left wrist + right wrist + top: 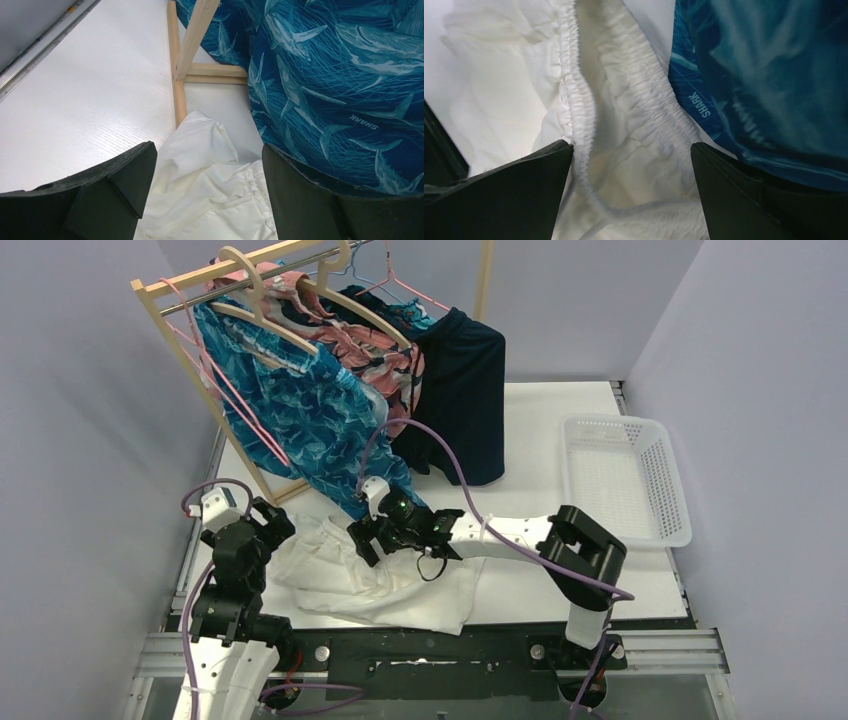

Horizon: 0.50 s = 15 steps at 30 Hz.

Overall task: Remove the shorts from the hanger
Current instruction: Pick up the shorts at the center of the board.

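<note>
The plain white shorts lie crumpled on the table by the front edge. My right gripper hangs open just over their elastic waistband, with nothing between the fingers. To the left, my left gripper is open too, high over the white shorts' edge; its midpoint is. The teal shark-print shorts hang from a wooden hanger on the rack, reaching down beside both grippers. Pink-and-navy floral shorts and dark navy shorts hang further right.
The wooden rack's foot lies on the table just ahead of the left gripper. A white plastic basket sits at the right side of the table. A purple cable arcs above the right arm. Grey walls close in on both sides.
</note>
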Available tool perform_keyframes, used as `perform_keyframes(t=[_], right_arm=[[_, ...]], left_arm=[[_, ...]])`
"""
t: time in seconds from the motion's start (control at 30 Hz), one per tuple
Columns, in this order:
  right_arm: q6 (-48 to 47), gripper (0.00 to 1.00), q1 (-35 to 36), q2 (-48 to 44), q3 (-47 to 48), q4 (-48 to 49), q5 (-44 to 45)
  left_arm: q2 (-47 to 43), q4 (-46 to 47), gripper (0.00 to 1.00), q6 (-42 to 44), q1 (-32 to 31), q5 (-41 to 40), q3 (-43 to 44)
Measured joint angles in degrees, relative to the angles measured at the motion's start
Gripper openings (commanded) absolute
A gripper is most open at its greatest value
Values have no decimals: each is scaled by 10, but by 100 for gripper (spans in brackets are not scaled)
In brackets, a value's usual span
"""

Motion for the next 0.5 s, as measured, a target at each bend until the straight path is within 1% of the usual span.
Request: perform_keyframes(t=[0.03, 0.1, 0.13, 0.2, 0.23, 0.27, 0.33, 0.4, 0.47, 0.5], right_arm=[[0, 83, -5, 10, 0, 2, -8], [0, 62, -17, 40, 7, -9, -35], [0, 55, -22, 60, 17, -20, -46], [5, 44, -28, 89, 24, -29, -61], [9, 38, -28, 93, 16, -18, -61], [16, 33, -28, 82, -1, -3, -62], [31, 25, -24, 47, -52, 18, -59], [48, 20, -18, -13, -125, 25, -38], [60, 14, -12, -73, -180, 22, -9], [64, 10, -10, -104, -203, 18, 8]], left_arm=[[2, 1, 77, 0, 2, 0, -1], [5, 2, 77, 0, 7, 1, -2], [6, 2, 77, 0, 9, 1, -3], [7, 2, 77, 0, 12, 1, -3], [7, 3, 77, 0, 14, 1, -3], [7, 3, 77, 0, 16, 2, -3], [8, 4, 77, 0, 19, 1, -3], [9, 4, 77, 0, 21, 2, -4], [9, 4, 77, 0, 21, 3, -5], [10, 5, 77, 0, 21, 4, -5]])
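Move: The waistband of the white shorts on the table lies almost straight under the open right gripper, about 6 cm down and 1 cm to its right. The hem of the hanging blue shorts is some 6 cm ahead, 3 cm to the right and 4 cm lower than this hand; the rack foot's near end is about 10 cm left, 3 cm ahead and 7 cm down. From the left gripper the waistband lies some 13 cm right, level in reach, 15 cm below. Sink the right gripper about 6 cm onto the white shorts, tipping it some 10 degrees further down, and close the fingers so that they pinch the waistband. While still closing, draw it low over the table about 8 cm to the right and 4 cm back, away from the rack, easing up a centimetre at the end. ##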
